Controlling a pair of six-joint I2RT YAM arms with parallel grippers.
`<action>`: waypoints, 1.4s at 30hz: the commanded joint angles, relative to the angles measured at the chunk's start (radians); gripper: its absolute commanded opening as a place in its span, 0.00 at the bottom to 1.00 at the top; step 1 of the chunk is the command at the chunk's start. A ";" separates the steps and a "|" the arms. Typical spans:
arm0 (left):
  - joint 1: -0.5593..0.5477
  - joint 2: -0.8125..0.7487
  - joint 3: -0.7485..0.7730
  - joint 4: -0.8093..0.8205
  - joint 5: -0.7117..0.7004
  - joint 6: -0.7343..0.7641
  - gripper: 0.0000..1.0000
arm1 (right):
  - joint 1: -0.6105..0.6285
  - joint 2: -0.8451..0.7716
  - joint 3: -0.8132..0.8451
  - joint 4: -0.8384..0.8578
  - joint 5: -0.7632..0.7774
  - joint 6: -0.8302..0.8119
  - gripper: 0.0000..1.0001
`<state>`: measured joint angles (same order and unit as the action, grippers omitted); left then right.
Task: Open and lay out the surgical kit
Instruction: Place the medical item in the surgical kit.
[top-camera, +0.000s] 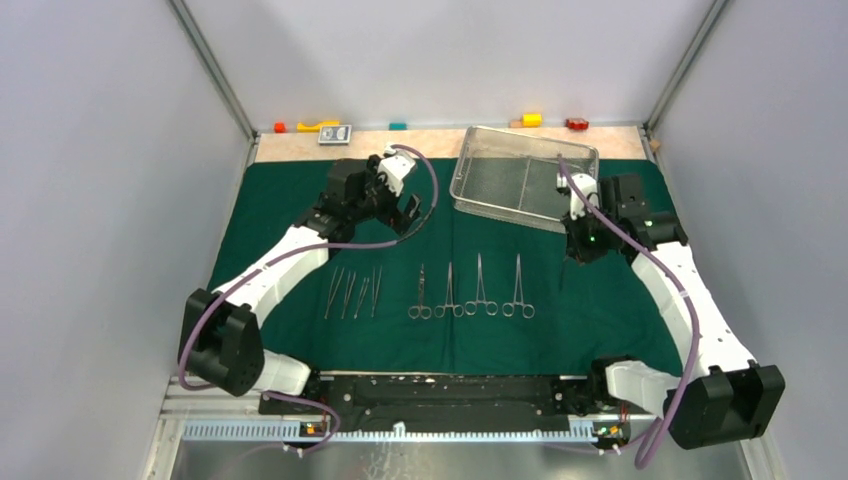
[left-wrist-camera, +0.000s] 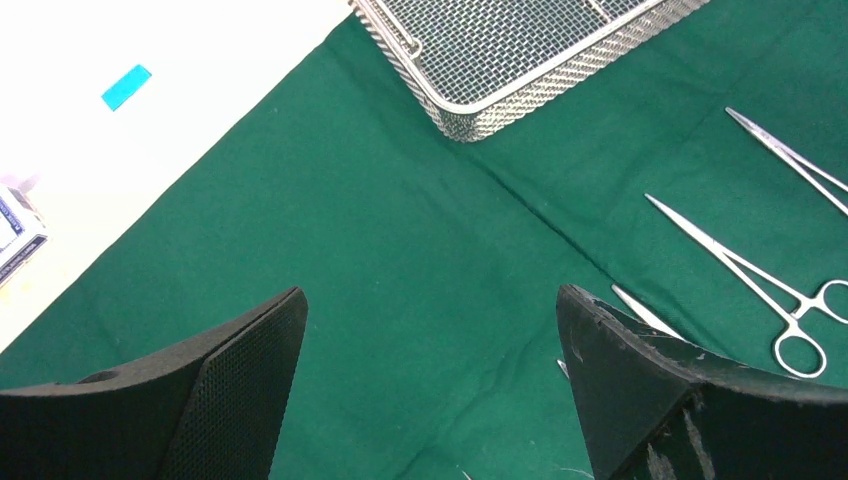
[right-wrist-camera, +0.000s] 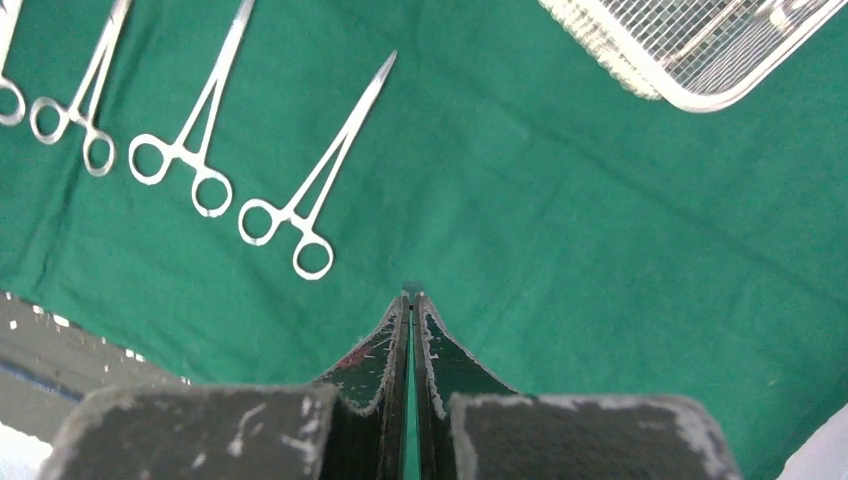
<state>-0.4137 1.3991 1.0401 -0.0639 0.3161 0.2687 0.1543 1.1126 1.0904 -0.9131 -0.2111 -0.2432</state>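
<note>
The dark green cloth (top-camera: 290, 215) lies spread flat over the table. The wire-mesh tray (top-camera: 470, 190) stands on its far right part. Several tweezers (top-camera: 352, 292) and several ring-handled clamps (top-camera: 470, 292) lie side by side in a row near the front. My left gripper (top-camera: 405, 207) hovers over the cloth left of the tray, open, with only bare cloth between its fingers (left-wrist-camera: 430, 292). My right gripper (top-camera: 572, 260) points down just right of the clamps (right-wrist-camera: 310, 190), shut on a thin instrument. The tray's corner (left-wrist-camera: 470, 120) and a clamp (left-wrist-camera: 745, 270) show in the left wrist view.
Small coloured blocks sit on the bare wooden strip behind the cloth: red (top-camera: 279, 127), yellow (top-camera: 318, 126), teal (top-camera: 398, 126), yellow (top-camera: 531, 119), red (top-camera: 576, 124). A small box (top-camera: 335, 134) lies there too. Grey walls close in both sides.
</note>
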 joint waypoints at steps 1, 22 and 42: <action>0.003 -0.049 -0.035 0.056 0.003 0.023 0.99 | -0.008 -0.012 -0.026 -0.058 -0.026 -0.039 0.00; 0.003 -0.034 -0.049 0.098 0.018 0.044 0.99 | -0.068 0.356 0.052 -0.053 -0.068 -0.062 0.00; 0.003 -0.012 -0.046 0.111 0.053 0.053 0.99 | -0.100 0.613 0.148 0.099 -0.059 -0.002 0.00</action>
<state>-0.4137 1.3842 0.9947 -0.0002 0.3408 0.3134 0.0727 1.7046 1.1820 -0.8566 -0.2691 -0.2745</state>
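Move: The slim medical item is already pinched in the right hand, bound for the bare cloth about 15 cm below, roughly 1 cm back and 2 cm to the right. The nearest clamp lies some 7 cm left, 1 cm back, with the next clamp 14 cm left, 1 cm back; the tray's middle is about 21 cm ahead and 6 cm left. From the left hand, that bare cloth is roughly 12 cm back, 30 cm right and 18 cm down. The medical item, still pinched in the shut right fingers, is lowered about 12 cm towards the bare cloth right of the clamps. The hand first sinks and eases back a little while the wrist tips some 25 degrees until the fingers point nearly straight down, then keeps sinking more slowly while moving forward about 6 cm towards the tray's near side. ##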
